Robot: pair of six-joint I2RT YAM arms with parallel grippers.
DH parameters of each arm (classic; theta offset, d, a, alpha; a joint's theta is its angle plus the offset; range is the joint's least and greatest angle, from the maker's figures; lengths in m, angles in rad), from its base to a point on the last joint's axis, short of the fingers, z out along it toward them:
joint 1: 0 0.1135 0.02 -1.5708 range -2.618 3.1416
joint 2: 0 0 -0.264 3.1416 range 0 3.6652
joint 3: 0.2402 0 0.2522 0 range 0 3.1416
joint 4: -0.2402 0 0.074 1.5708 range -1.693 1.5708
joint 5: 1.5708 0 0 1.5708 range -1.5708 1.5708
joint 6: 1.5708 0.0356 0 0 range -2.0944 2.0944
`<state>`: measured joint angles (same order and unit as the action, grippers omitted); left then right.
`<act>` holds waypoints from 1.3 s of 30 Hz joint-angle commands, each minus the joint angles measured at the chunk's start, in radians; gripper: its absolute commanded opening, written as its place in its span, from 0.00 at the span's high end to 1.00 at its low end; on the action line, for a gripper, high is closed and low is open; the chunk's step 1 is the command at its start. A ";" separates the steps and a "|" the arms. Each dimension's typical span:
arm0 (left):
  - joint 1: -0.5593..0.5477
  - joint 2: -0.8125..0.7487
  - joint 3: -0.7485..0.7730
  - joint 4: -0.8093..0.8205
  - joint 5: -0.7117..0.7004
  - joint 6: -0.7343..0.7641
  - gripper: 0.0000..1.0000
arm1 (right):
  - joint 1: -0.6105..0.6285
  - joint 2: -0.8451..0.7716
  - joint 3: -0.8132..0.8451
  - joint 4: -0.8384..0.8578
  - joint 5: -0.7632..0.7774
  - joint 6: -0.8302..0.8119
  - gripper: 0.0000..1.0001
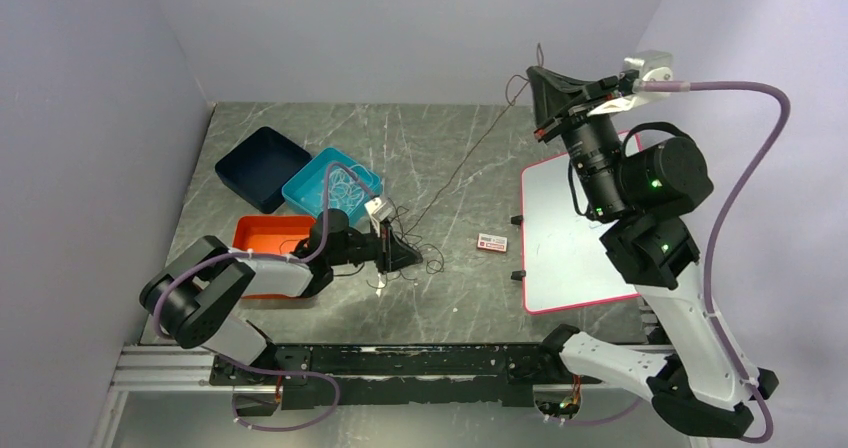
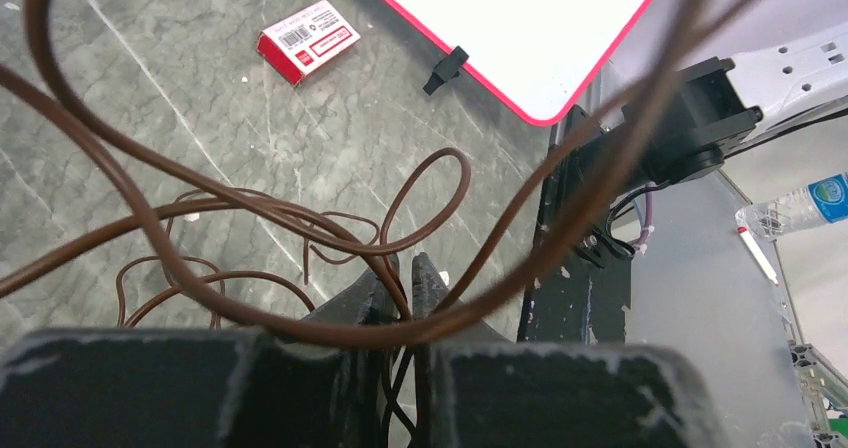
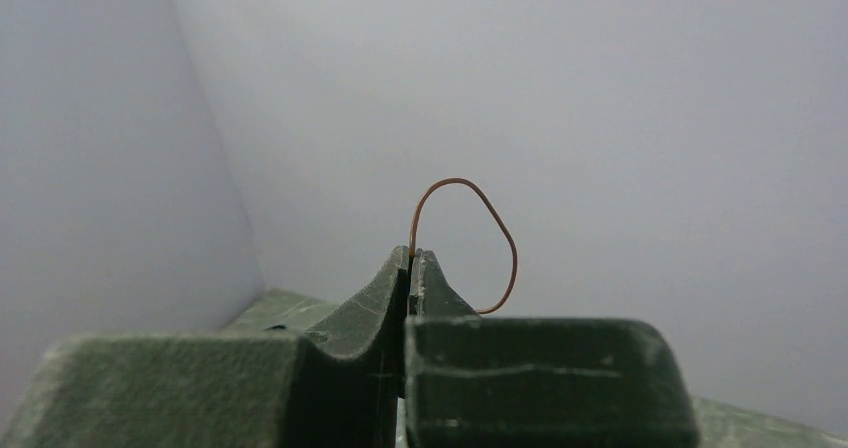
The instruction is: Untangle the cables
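The cables (image 1: 408, 254) are a small tangle of thin brown wires on the grey marble table, just right of the orange bin. My left gripper (image 1: 386, 258) is down in the tangle. In the left wrist view its fingers (image 2: 403, 273) are nearly together, with brown strands (image 2: 300, 213) pinched between them and loops arching over them. One brown strand (image 1: 470, 158) runs taut from the tangle up to my right gripper (image 1: 534, 72), which is raised high at the back right. In the right wrist view that gripper (image 3: 411, 255) is shut on the strand, and a loop (image 3: 480, 196) sticks out above its tips.
A dark blue bin (image 1: 262, 166), a teal bin (image 1: 305, 183) holding whitish wire coils, and an orange bin (image 1: 265, 233) stand at the left. A small red-and-white box (image 1: 492, 242) lies mid-table. A white board with a red rim (image 1: 570, 228) lies at the right.
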<state>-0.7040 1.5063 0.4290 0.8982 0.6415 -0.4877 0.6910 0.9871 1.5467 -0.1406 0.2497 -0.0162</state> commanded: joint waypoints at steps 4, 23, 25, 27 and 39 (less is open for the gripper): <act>-0.009 0.025 -0.025 0.058 -0.020 0.002 0.83 | -0.005 -0.053 0.026 0.081 0.180 -0.115 1.00; -0.010 0.071 -0.062 0.090 -0.034 -0.010 0.70 | -0.005 -0.077 0.053 0.172 0.273 -0.249 1.00; -0.011 0.076 -0.067 0.095 -0.034 -0.012 0.69 | -0.006 -0.077 0.057 0.198 0.283 -0.269 1.00; -0.009 0.078 -0.071 0.099 -0.037 -0.013 0.67 | -0.005 -0.076 0.060 0.220 0.288 -0.284 1.00; -0.010 0.088 -0.091 0.106 -0.053 -0.015 0.63 | -0.005 -0.078 0.100 0.282 0.316 -0.355 1.00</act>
<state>-0.7044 1.5768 0.3473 0.9390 0.6018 -0.5095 0.6910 0.9176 1.6234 0.1013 0.5392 -0.3351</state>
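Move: The left hand, barely open around brown strands, has the tangle of cables about 6 cm ahead, 1 cm to its right and 10 cm below. The small box is some 16 cm right and 8 cm ahead of that hand, the teal tray 16 cm left and 18 cm ahead. From the right hand, which pinches one brown cable high up, the tangle lies 17 cm left, 1 cm ahead and about 56 cm down; the whiteboard is 20 cm right and 6 cm ahead. Right hand draws its pinched cable about 11 cm right and 8 up from the tangle; left opens, sinking. ##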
